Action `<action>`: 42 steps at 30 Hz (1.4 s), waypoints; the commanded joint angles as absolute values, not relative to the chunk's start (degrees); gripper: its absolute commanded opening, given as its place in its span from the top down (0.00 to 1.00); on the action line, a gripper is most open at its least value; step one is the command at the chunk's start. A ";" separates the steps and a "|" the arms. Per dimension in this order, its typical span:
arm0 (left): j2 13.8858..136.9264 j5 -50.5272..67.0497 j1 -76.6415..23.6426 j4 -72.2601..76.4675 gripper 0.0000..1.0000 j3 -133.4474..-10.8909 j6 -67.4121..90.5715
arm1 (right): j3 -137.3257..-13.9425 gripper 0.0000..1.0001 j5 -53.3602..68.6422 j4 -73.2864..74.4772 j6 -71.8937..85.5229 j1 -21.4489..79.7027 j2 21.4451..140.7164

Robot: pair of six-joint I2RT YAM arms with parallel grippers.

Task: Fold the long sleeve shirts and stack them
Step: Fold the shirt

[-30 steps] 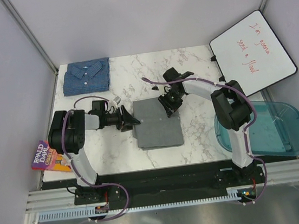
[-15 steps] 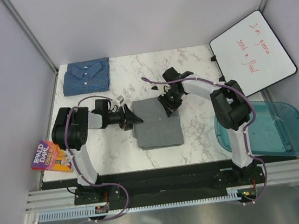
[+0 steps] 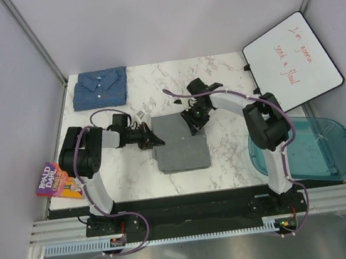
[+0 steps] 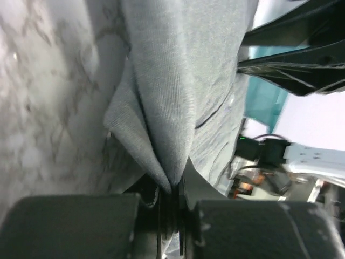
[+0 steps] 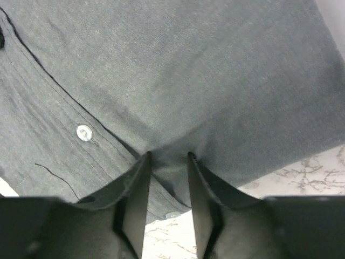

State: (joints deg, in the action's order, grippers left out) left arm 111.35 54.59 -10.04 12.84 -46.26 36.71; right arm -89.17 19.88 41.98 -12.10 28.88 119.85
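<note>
The grey long sleeve shirt (image 3: 183, 147) lies folded in the middle of the marble table (image 3: 128, 173). My left gripper (image 3: 156, 138) is shut on its left edge; in the left wrist view a peak of grey cloth (image 4: 180, 86) runs down into the shut jaws (image 4: 171, 190). My right gripper (image 3: 192, 120) sits on the shirt's right side. In the right wrist view its fingertips (image 5: 168, 156) rest on the grey cloth (image 5: 205, 70) beside a button (image 5: 83, 132). The blue checked shirt (image 3: 100, 89) rests folded at the back left corner.
A colourful paperback book (image 3: 57, 180) lies at the table's left edge. A teal bin (image 3: 317, 146) stands off the right side, with a whiteboard (image 3: 292, 61) behind it. A small white part is fixed to the left gripper.
My left gripper slid right to the grey shirt's left edge and closed on it. The right gripper stayed on the shirt's right side.
</note>
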 commanded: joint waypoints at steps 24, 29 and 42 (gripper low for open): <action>113.04 -18.45 -20.20 -57.93 0.98 -119.91 -38.84 | -76.73 0.19 32.96 44.12 -6.06 15.65 94.84; 106.44 -23.10 -28.47 -46.25 0.98 -94.21 -37.80 | -74.89 0.19 33.48 44.03 -6.77 14.68 94.83; 113.29 -4.68 -45.17 -47.35 0.98 -77.07 -14.87 | -70.32 0.19 35.16 44.21 -5.98 13.80 91.50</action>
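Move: The left hand already pinches the left edge of the folded grey shirt, whose middle lies about 6 cm to its right, level with it and a centimetre lower. The folded blue shirt is some 20 cm ahead and 17 cm to its left; the book is about 33 cm left and 8 cm back. From the right hand, whose fingertips are down on the grey shirt, the shirt's middle is roughly 5 cm left and 2 cm back. Keeping its pinch on the grey shirt's edge, the left hand swings it forward, left and up in an arc, some 20 cm out and 22 cm high, over the blue shirt's near right part, then sweeps back, right and down almost to where it began, the wrist rolling about 100 degrees until the fingers point down. Meanwhile the right hand comes free of the cloth, opening wide as it rises about 11 cm and moves right some 8 cm, then sinks a little and draws back over the bare table. ##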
